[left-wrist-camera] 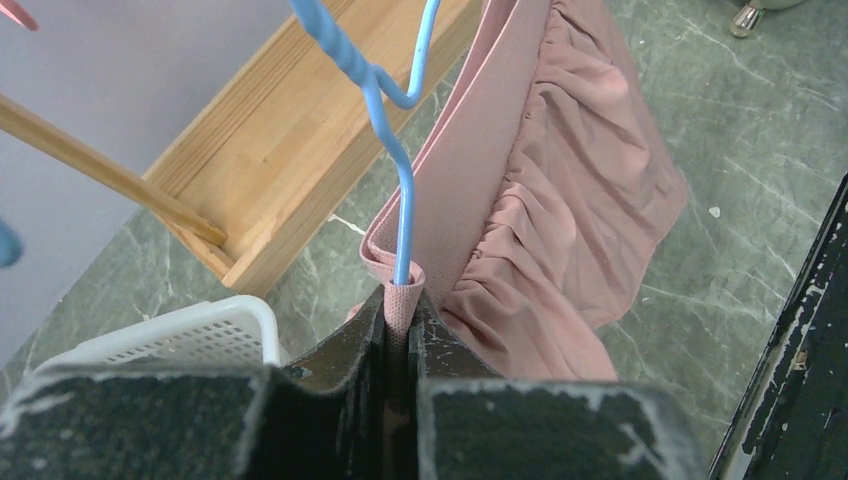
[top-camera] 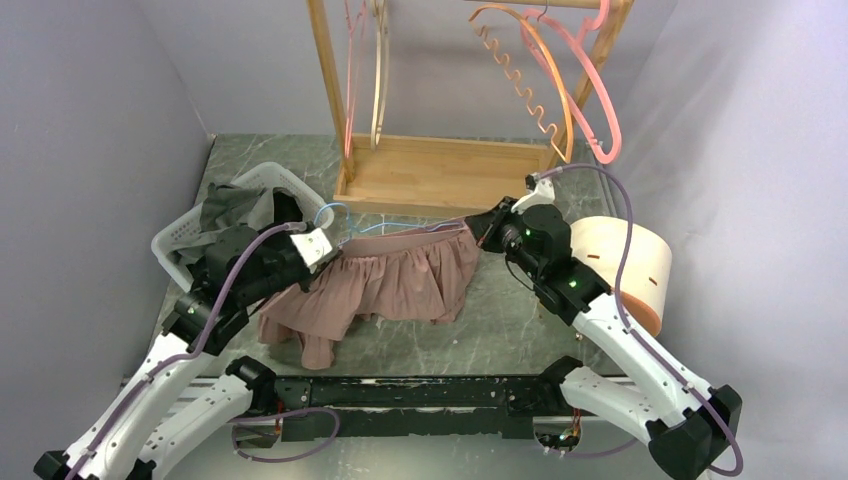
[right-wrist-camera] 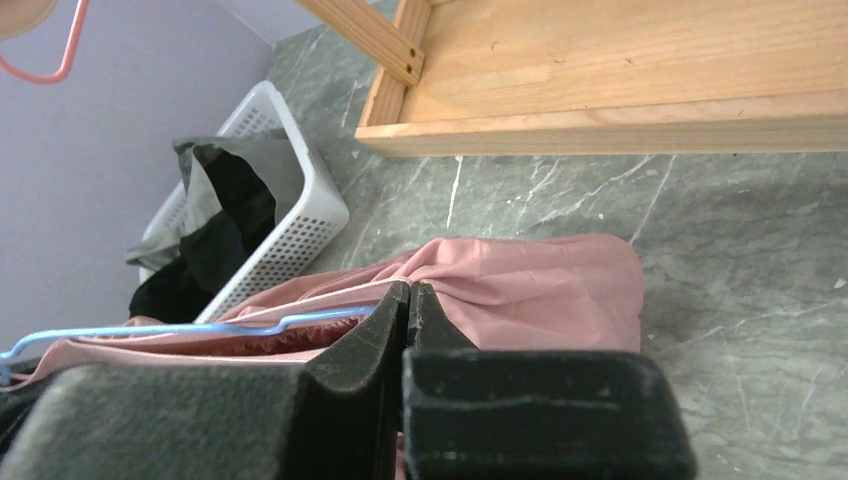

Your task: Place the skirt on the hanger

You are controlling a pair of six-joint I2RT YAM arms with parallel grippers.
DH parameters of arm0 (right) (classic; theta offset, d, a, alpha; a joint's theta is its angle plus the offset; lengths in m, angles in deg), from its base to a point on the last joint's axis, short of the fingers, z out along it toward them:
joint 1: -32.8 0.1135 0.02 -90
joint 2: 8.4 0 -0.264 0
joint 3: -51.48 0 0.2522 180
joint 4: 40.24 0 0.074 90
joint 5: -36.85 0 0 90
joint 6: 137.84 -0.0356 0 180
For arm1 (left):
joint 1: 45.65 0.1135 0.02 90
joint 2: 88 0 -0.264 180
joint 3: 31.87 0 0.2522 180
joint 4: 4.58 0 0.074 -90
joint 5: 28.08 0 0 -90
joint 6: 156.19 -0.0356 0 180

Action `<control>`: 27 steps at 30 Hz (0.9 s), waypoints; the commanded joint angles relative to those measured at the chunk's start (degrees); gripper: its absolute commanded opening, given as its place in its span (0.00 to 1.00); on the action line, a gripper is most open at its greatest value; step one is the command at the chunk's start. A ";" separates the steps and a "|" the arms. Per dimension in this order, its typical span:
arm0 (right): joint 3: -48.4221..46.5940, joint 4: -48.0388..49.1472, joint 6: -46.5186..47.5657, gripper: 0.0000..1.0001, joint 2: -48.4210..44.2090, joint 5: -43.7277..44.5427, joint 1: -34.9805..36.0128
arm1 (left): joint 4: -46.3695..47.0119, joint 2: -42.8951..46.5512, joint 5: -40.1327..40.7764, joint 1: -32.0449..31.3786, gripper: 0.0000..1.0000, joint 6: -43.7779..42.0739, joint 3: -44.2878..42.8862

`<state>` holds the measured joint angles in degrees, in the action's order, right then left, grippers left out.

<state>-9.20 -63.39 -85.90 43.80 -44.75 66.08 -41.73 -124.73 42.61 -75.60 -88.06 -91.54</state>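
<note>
A pink pleated skirt point(top-camera: 400, 280) is held stretched above the marble table between my two grippers. A thin blue wire hanger point(top-camera: 340, 215) runs along inside its waistband. My left gripper point(top-camera: 325, 245) is shut on the waistband's left end. In the left wrist view the band folds around the hanger point(left-wrist-camera: 385, 110) arm just ahead of the gripper point(left-wrist-camera: 403, 300), with the skirt point(left-wrist-camera: 560, 200) spreading right. My right gripper point(top-camera: 490, 228) is shut on the waistband's right end. In the right wrist view the gripper point(right-wrist-camera: 410, 290) pinches the skirt point(right-wrist-camera: 540, 285), and the hanger point(right-wrist-camera: 200, 328) runs off to the left.
A white basket point(top-camera: 190, 235) holding dark clothes stands at the left. The wooden rack's base tray point(top-camera: 450, 175) sits just behind the skirt, with pink and orange hangers point(top-camera: 590, 90) hung above. A peach round bin point(top-camera: 630, 265) stands at the right.
</note>
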 commanded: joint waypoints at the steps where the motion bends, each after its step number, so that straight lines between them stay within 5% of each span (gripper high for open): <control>1: -3.25 -2.32 6.31 0.00 -0.71 0.21 -2.08 | -0.89 -1.18 2.56 0.23 0.07 -1.39 -1.57; 12: -6.16 4.17 14.31 0.00 5.08 -28.36 -1.95 | 5.11 -8.00 -6.96 0.17 0.07 -0.04 -6.75; 27: -7.38 11.05 11.28 0.00 7.26 -37.61 -1.85 | 15.99 -8.80 -13.70 0.23 0.07 7.34 -2.95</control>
<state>-15.23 -58.63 -72.57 52.26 -75.55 64.00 -35.13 -134.74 34.31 -75.47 -84.80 -96.05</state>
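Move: The blue hanger's neck stands about 25 cm left of the right hand and 3 cm nearer the base; from the left hand, which pinches the wire and the left end of the skirt's waistband, it is about 3 cm ahead, 2 cm right and 3 cm above. The skirt hangs some 20 cm left of the right hand, 12 cm back and 12 cm below. The rack tray is about 18 cm ahead of that hand, 4 cm left and 20 cm down. The stretched waistband is let slack from both ends. The right hand, still pinching its right end by the hanger wire, swings it about 7 cm left and slightly back towards the left hand, turning some 30 degrees counter-clockwise; the left keeps its grip on wire and band and shifts roughly 4 cm right to meet it, then eases up a little. ##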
